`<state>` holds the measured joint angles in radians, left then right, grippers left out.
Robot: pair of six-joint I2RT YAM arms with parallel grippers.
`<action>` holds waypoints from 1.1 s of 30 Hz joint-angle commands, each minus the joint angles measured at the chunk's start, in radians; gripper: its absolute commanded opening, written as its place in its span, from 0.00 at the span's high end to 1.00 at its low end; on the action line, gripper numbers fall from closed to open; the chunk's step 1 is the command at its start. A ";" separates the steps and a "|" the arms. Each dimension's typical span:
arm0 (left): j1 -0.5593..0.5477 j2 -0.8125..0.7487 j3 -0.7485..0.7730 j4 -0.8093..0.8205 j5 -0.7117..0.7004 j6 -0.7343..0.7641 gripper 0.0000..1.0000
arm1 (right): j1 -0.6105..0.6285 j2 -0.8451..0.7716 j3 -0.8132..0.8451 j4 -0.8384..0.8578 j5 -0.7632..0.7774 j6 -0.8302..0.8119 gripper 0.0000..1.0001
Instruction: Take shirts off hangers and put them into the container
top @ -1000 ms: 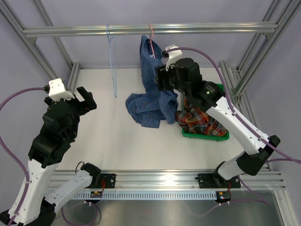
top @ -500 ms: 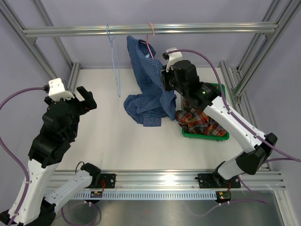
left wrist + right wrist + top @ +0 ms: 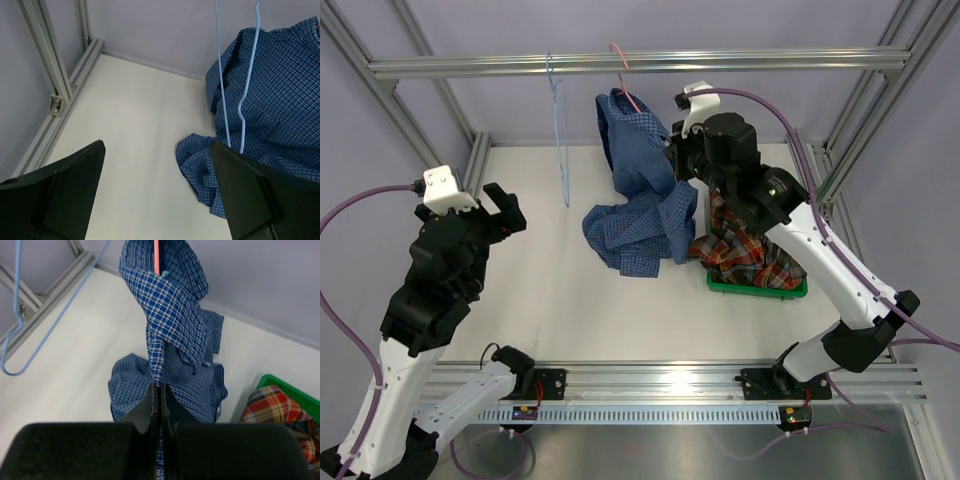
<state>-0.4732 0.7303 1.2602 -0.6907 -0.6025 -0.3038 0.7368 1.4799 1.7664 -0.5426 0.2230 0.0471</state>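
Note:
The blue shirt [image 3: 632, 150] hangs twisted from the pink hanger [image 3: 620, 62] on the top rail, and its lower part is heaped on the table. My right gripper [image 3: 677, 162] is shut on a fold of this shirt [image 3: 167, 315] just below the collar; the jaws [image 3: 159, 388] pinch the cloth. The plaid shirt [image 3: 745, 252] lies bunched in the green container [image 3: 757, 291]. The light blue hanger [image 3: 559, 130] hangs bare from the rail. My left gripper [image 3: 502, 210] stands open at the left, apart from everything; in its wrist view the blue shirt [image 3: 272, 110] lies to the right.
The aluminium frame rail [image 3: 770, 60] crosses the back, with uprights at both sides. The bare light blue hanger [image 3: 246, 100] dangles just to the left of the blue shirt. A frame post [image 3: 47, 65] runs along the table's left edge.
My right gripper has shut on the blue shirt and drawn it a little to the right. The pink hanger's hook has slid left along the rail. The left arm has not moved.

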 commanded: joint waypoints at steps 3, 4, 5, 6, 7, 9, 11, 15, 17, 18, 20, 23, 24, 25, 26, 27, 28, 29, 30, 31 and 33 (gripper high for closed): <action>-0.002 -0.006 -0.008 0.059 0.039 -0.006 0.09 | 0.012 0.074 0.227 -0.028 0.013 -0.036 1.00; -0.002 -0.008 -0.001 0.059 0.044 -0.005 0.09 | 0.012 0.112 0.295 -0.040 0.015 -0.038 1.00; -0.002 -0.008 0.004 0.056 0.049 -0.001 0.09 | 0.012 0.137 0.330 -0.058 0.024 -0.039 1.00; -0.002 -0.011 0.008 0.056 0.067 0.000 0.09 | 0.012 0.157 0.365 -0.081 0.033 -0.041 1.00; -0.002 -0.012 0.018 0.057 0.079 0.008 0.08 | 0.012 0.190 0.416 -0.089 0.042 -0.039 1.00; -0.002 -0.014 0.027 0.054 0.110 0.014 0.09 | 0.012 0.223 0.459 -0.098 0.058 -0.078 1.00; -0.002 -0.020 0.031 0.054 0.127 0.017 0.09 | 0.009 0.276 0.533 -0.114 0.067 -0.087 1.00; -0.002 -0.028 0.038 0.051 0.141 0.025 0.10 | -0.002 0.348 0.648 -0.138 0.069 -0.090 1.00; -0.002 -0.035 0.036 0.056 0.150 0.029 0.11 | -0.005 0.367 0.653 -0.131 0.075 -0.098 1.00; -0.001 -0.035 0.038 0.056 0.152 0.031 0.11 | -0.007 0.368 0.654 -0.120 0.073 -0.099 1.00; -0.001 -0.032 0.039 0.057 0.156 0.032 0.11 | -0.013 0.376 0.665 -0.119 0.064 -0.099 1.00; -0.001 -0.029 0.031 0.065 0.162 0.034 0.12 | -0.022 0.394 0.683 -0.105 0.053 -0.104 1.00; -0.002 -0.028 0.028 0.065 0.173 0.032 0.12 | -0.034 0.407 0.733 -0.141 0.041 -0.102 1.00; -0.002 -0.028 0.028 0.068 0.184 0.029 0.12 | -0.040 0.433 0.749 -0.160 0.033 -0.098 1.00; -0.002 -0.028 0.028 0.069 0.208 0.029 0.12 | -0.045 0.434 0.749 -0.169 0.029 -0.092 1.00; -0.002 -0.026 0.030 0.075 0.227 0.031 0.12 | -0.045 0.427 0.698 -0.166 0.015 -0.089 1.00; -0.002 -0.023 0.036 0.082 0.243 0.040 0.12 | -0.045 0.386 0.646 -0.151 0.006 -0.081 1.00; -0.001 -0.016 0.045 0.079 0.268 0.042 0.13 | -0.043 0.352 0.587 -0.129 -0.002 -0.067 1.00; -0.002 0.009 0.059 0.071 0.280 0.049 0.14 | -0.043 0.315 0.452 -0.076 -0.005 -0.061 1.00; -0.002 0.026 0.091 0.047 0.294 0.070 0.14 | -0.042 0.239 0.380 -0.053 -0.005 -0.055 1.00; -0.002 0.070 0.135 0.014 0.334 0.091 0.14 | -0.042 0.156 0.195 0.001 -0.017 -0.023 1.00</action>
<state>-0.4732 0.7479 1.3190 -0.6903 -0.3630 -0.2619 0.6937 1.7718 2.1387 -0.6483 0.2409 -0.0162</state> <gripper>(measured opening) 0.867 0.011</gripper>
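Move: The right hand holds a fold of the blue shirt; the pink hanger's hook on the rail is about 22 cm ahead of this hand, 10 cm to its left and 12 cm above. The empty blue hanger hooks on some 15 cm left of that hook, level with it. The container with the plaid shirt lies 27 cm right of the hand, 5 cm farther out, 38 cm below. From the left hand the pink hook is roughly 33 cm ahead, 25 cm right and 13 cm above. Still pinching the blue shirt between shut fingers, the right hand lifts about 7 cm while pushing forward and slightly left towards the rail, then sinks nearly to its starting height, drawing back a little at the last. The open left hand shifts some 4 cm right towards the shirt, turning clockwise, and ends a little higher. ##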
